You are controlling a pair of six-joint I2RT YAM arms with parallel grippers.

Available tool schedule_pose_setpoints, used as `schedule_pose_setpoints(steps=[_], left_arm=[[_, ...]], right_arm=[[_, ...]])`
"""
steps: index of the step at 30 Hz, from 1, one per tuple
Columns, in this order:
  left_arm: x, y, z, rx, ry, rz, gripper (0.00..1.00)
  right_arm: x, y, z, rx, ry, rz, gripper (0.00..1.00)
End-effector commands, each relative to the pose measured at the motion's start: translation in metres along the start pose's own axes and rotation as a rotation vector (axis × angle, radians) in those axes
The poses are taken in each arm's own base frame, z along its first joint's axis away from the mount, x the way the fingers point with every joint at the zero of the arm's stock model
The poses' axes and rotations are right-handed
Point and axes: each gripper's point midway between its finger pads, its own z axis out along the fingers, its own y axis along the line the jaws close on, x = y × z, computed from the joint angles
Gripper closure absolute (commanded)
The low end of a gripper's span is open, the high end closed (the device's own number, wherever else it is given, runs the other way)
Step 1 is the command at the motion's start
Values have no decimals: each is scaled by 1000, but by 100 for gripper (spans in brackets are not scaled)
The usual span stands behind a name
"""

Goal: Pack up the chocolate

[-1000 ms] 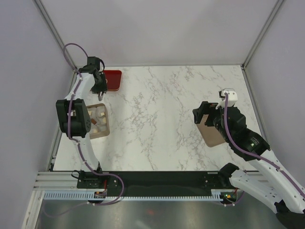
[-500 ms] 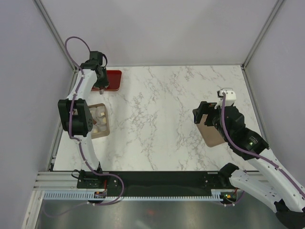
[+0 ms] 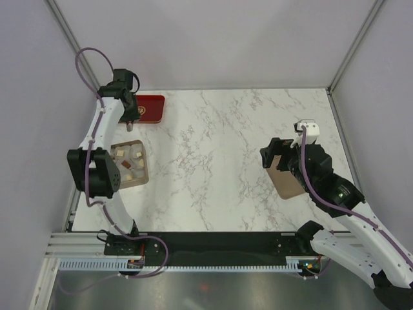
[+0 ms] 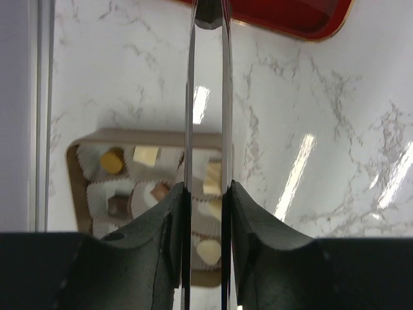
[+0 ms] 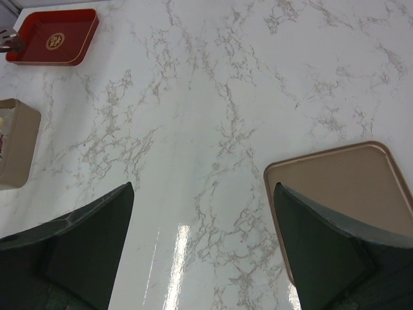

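Observation:
The chocolate [image 3: 131,163] lies as small cream, tan and brown pieces in paper cups inside a tan box [image 3: 143,169], also seen in the left wrist view as chocolate [image 4: 147,156] in the box [image 4: 72,169]. My left gripper [image 3: 127,106] [image 4: 206,192] is shut on thin metal tongs [image 4: 191,97]. Their blades run nearly parallel to a dark tip at the near edge of the red tray [image 3: 150,107] [image 4: 284,16]. Whether that tip holds a piece I cannot tell. My right gripper [image 3: 274,155] [image 5: 203,187] is open, hovering with nothing in it.
A flat tan lid [image 3: 287,184] [image 5: 342,187] lies on the marble table under the right gripper's right finger. The red tray [image 5: 55,35] carries a round gold emblem. Frame posts and grey walls stand close along the table's left and right edges.
My left arm has swung left and back, uncovering the box of chocolate, and the tongs now point at the red tray's left part. The right arm has stayed put.

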Motion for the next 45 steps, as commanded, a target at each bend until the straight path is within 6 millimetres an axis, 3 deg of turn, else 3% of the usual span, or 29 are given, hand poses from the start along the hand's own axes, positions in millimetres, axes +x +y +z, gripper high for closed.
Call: schedule_pose_setpoints(steps=[1, 3, 6, 10, 16, 19, 33, 45], left_arm=[[18, 29, -58, -76, -42, -66, 63], [32, 39, -79, -93, -53, -81, 64], [62, 55, -89, -153, -10, -91, 64], [96, 72, -119, -185, 7, -137, 64], [150, 94, -141, -279, 120, -174, 64], [164, 102, -149, -311, 131, -184, 63], [198, 91, -142, -283, 240, -244, 61], [213, 90, -137, -293, 279, -269, 61]], right_arm=[[-11, 10, -8, -61, -37, 11, 2], [-7, 11, -9, -77, -31, 6, 2], [-3, 14, -13, -109, -25, 1, 2], [4, 25, -21, -173, -20, -3, 2], [5, 38, -32, -244, -34, 11, 2], [4, 42, -37, -270, -37, 10, 2], [-1, 39, -48, -280, -64, 16, 2], [-14, 53, -60, -349, -64, 25, 2]])
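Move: Over the near-left part of the red tray, the left hand grips metal tongs with a dark chocolate at their tips; the tray's middle is about 12 cm ahead, 1 cm right and 18 cm below. The goal, the box's near-left paper cup, lies some 22 cm back, 7 cm left and 18 cm below; the cream chocolate beside that cup sits 5 cm to its right, level with it. From the right hand the cup is roughly 60 cm left, 1 cm back and 29 cm below. Carrying the dark chocolate in the tongs, the left hand sweeps about 25 cm back from the red tray to the box's near-left cup, drifting slightly left. It rises some 5 cm early, then sinks most of that again, turning counter-clockwise and steepening the tongs, its grip kept. The empty, open right hand eases back and left, turning counter-clockwise. ##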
